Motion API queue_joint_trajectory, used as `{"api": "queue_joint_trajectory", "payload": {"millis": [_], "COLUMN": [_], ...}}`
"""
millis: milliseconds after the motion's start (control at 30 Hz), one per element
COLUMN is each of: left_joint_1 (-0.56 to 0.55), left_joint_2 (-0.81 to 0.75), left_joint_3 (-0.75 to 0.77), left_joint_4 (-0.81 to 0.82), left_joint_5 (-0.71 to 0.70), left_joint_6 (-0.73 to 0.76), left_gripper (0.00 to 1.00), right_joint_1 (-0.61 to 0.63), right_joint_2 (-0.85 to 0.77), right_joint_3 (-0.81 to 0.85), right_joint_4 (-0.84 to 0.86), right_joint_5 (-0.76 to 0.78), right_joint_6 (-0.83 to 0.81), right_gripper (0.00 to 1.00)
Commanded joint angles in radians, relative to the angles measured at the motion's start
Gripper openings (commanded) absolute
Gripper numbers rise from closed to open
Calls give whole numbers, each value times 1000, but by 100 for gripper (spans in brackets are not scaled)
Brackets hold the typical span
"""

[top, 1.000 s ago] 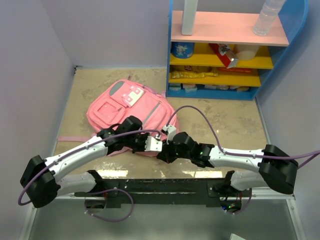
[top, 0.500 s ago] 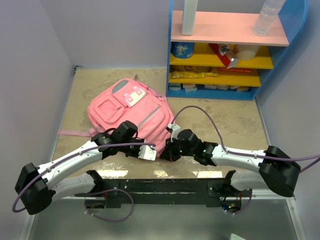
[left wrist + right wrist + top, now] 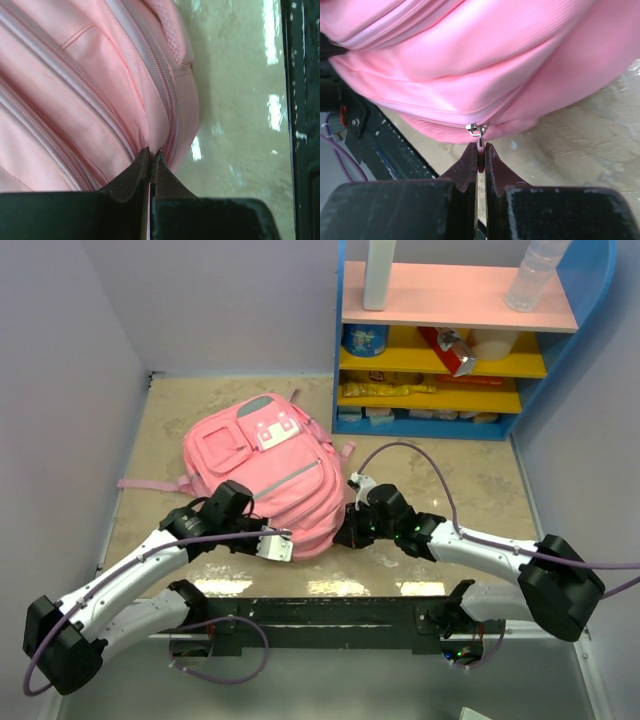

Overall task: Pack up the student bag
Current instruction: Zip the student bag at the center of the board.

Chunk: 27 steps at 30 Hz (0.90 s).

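The student bag is a large pink backpack lying on the beige floor, its grey-and-white patch toward the back. My left gripper is at the bag's near end, shut on a fold of pink fabric beside a zipper seam; in the left wrist view its tips pinch that fold. My right gripper is at the bag's near right corner. In the right wrist view it is shut on the zipper pull, which hangs from the metal slider.
A blue shelf unit with pink and yellow boards stands at the back right, holding a bottle and small packets. A pink strap trails left of the bag. The black base rail runs along the near edge. Walls enclose left and right.
The two grippers have drawn apart, the left going left and nearer, the right going right and farther. The bag has shifted to the right and turned a little with them.
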Motion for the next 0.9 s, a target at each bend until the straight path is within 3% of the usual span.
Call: {"api": "queue_joint_trajectory", "payload": {"millis": [0, 267, 600, 867], "left_joint_1": [137, 197, 409, 525], "left_joint_2": [-58, -143, -172, -83], "left_joint_3": [52, 12, -31, 94], "left_joint_4": [-241, -330, -375, -395], "left_joint_5": [-100, -141, -204, -144], "left_joint_6": [138, 167, 301, 341], "left_gripper": [0, 0, 0, 0], "right_joint_1": [-67, -107, -228, -239], "right_joint_2": [51, 163, 362, 484], "right_joint_3": [53, 180, 347, 490], "right_joint_4": [-104, -80, 17, 22], "right_joint_5": [-9, -8, -12, 27], "right_joint_6": [-60, -142, -216, -248], "right_gripper": [0, 0, 0, 0]}}
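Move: The right fingers already pinch the zip's pull tab, with the slider about 2 cm to their left and 1 cm ahead. The side pocket that the pull runs towards lies some 28 cm ahead and 6 cm left; a loose strap end stands about 23 cm ahead and 2 cm right. The left hand already grips a fold of the bag's near edge. The slider is about 23 cm to its right, and the bag's middle about 20 cm ahead and 3 cm right. Keep the pull tab pinched and draw the right gripper forward along the bag's right side, about 14 cm and quickening, sinking a touch, towards the side pocket. At the same time keep the left grip on the near edge and haul that fold some 12 cm to the left, nearly level, turning the wrist and letting it roll up slightly. ##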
